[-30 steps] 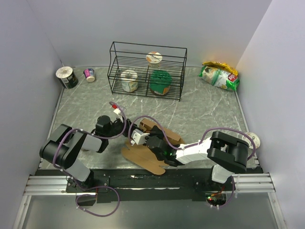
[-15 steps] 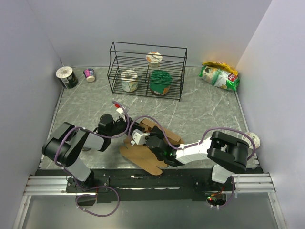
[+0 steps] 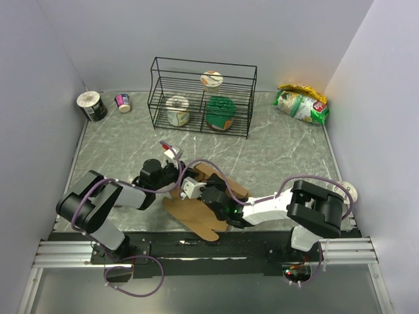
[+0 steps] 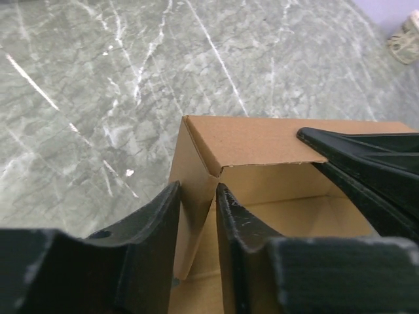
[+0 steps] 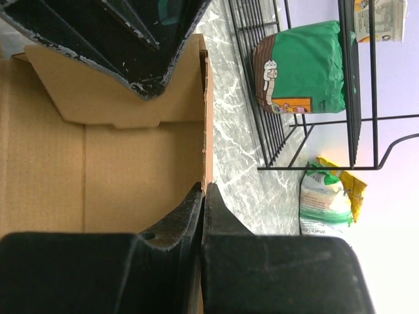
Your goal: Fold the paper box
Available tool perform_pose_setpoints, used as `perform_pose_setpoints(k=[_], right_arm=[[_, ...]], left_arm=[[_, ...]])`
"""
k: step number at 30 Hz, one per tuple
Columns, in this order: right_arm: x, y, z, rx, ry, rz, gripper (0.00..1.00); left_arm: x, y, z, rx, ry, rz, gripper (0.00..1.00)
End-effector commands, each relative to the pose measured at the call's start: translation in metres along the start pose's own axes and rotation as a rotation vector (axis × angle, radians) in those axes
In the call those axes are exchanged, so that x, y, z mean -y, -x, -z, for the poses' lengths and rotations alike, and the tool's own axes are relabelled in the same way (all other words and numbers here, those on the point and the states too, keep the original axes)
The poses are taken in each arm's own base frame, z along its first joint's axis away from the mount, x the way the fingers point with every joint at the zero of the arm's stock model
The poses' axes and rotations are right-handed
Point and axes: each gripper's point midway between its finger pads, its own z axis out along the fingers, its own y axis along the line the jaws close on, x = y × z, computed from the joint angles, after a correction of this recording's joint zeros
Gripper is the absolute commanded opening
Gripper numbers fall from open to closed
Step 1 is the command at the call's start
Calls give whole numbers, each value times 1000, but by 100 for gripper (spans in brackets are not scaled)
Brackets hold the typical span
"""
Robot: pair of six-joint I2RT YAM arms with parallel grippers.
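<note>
The paper box (image 3: 196,216), brown cardboard with part of its walls raised, lies at the near middle of the table. My left gripper (image 3: 182,175) reaches it from the left. In the left wrist view its jaws (image 4: 198,190) stand narrowly open astride an upright corner flap (image 4: 196,163), which hangs slanted in the gap. My right gripper (image 3: 201,186) comes in from the right. It is shut (image 5: 203,190) on the top edge of the box's far wall (image 5: 208,118). A right finger (image 4: 366,157) lies along that wall, and the left fingers (image 5: 131,39) show over the box.
A black wire rack (image 3: 203,95) at the back holds two cups and a green tub (image 3: 220,112). A chip bag (image 3: 301,103) lies back right. A can (image 3: 91,106) and a small cup (image 3: 122,102) sit back left. A round cup (image 3: 347,191) lies at the right edge.
My left gripper has slid right onto the box's corner and its jaws have narrowed around the flap. The right gripper has kept its hold on the wall.
</note>
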Motion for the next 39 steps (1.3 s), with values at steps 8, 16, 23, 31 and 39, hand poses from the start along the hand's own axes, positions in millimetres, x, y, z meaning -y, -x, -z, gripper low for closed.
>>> perform_pose_setpoints(k=[8,16,23,31,39], right_arm=[[6,17,17,109,29,-205,20],[29,17,32,144,8,-345,51],[48,6,56,163,-27,-552,67],[83,-6,92,229,-60,-900,74],[97,2,96,183,-70,-1041,73]], left_arm=[[20,13,5,83,47,-143,18],[32,4,9,83,83,-184,5],[37,-12,9,64,122,-212,1],[34,-34,-3,8,241,-251,1],[36,-36,-15,9,336,-265,1]])
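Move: The box corner that the left hand is closing on stands between its open fingertips, about 1 cm ahead and 1 cm to its right. From the right hand, which still pinches the upright wall, the corner lies roughly 3 cm ahead and 5 cm to the left. The wall's middle is some 4 cm back and 9 cm right of the left hand, while the loose end flap lies about 16 cm back, level sideways and 6 cm below. Closing on the box corner first, the left hand pinches the cardboard between its fingertips and draws it back about 4 cm, then swings right some 5 cm, with a slight turn of the wrist. Meanwhile the right hand opens wide, lets go of the wall and withdraws, rising about 10 cm as it goes right and back, rolling its left side up some 50 degrees. ##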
